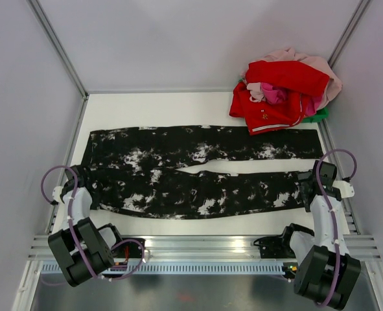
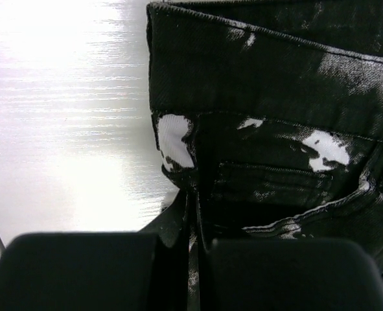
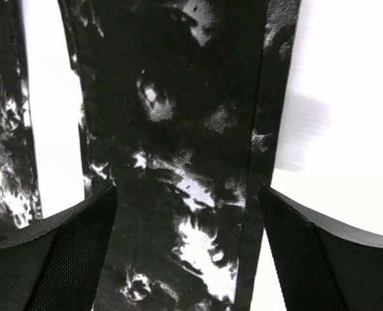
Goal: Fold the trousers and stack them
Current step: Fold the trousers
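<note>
The trousers (image 1: pixel 197 172), black with white blotches, lie flat across the table, waist at the left and both legs running to the right. My left gripper (image 1: pixel 81 178) sits at the near-left corner of the waist. In the left wrist view its jaws are shut (image 2: pixel 194 243) on a pinched fold of the trousers (image 2: pixel 275 97) just below the waistband. My right gripper (image 1: pixel 306 188) hovers over the end of the near leg. In the right wrist view it is open (image 3: pixel 186 194), its fingers straddling the leg of the trousers (image 3: pixel 178 129) with nothing gripped.
A pile of red and pink clothes (image 1: pixel 285 94) sits at the back right corner, touching the far leg's end, with something green (image 1: pixel 321 115) under it. White walls enclose the table (image 1: pixel 178 107) on three sides. A metal rail (image 1: pixel 204 249) runs along the near edge.
</note>
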Controlling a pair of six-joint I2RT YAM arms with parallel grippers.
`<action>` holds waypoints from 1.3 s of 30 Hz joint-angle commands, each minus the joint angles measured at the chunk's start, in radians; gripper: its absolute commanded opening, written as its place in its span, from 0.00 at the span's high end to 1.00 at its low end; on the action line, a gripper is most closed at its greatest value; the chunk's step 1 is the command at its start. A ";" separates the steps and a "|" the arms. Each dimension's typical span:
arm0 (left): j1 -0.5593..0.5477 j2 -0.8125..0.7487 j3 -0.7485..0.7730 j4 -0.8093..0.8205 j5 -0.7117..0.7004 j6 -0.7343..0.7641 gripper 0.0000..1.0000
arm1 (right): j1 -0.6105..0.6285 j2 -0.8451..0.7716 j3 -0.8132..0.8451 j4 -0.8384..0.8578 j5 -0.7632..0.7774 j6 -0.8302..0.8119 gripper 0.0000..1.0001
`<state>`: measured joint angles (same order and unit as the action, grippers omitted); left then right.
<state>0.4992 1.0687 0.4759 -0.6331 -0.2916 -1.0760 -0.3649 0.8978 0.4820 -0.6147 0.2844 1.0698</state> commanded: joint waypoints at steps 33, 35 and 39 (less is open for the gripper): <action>0.006 -0.047 0.138 -0.059 0.000 0.103 0.98 | -0.014 0.417 -0.036 0.211 0.085 -0.031 1.00; 0.006 -0.056 0.153 -0.065 0.002 0.110 0.98 | -0.014 0.406 -0.030 0.202 0.101 -0.047 1.00; 0.006 -0.090 0.174 -0.092 0.014 0.113 0.98 | -0.016 0.304 -0.039 0.193 0.101 -0.071 1.00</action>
<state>0.4980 1.0214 0.5880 -0.7410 -0.2485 -1.0000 -0.3710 1.2217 0.5026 -0.4122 0.4416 1.0191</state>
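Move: The left gripper already pinches the near edge of the trousers by the waist; the waistband's near end is about 6 cm to its left and the far waist corner some 29 cm ahead. The open right gripper hovers over the near leg: the near edge to grasp is about 3 cm back, 3 cm right and 4 cm below. From that gripper, the hem lies roughly 7 cm right and 3 cm ahead, the far leg's end some 21 cm ahead and 5 cm right. Bring the open right gripper back about 5 cm and down 4 cm, tipping its fingertips some 20 degrees towards the base, to get behind the leg's near edge. Then sweep it forward some 6 cm and slightly right at that height, closing it to pinch the edge near the hem. Keep the left pinch nearly still at first, then raise it about 3.5 cm. ##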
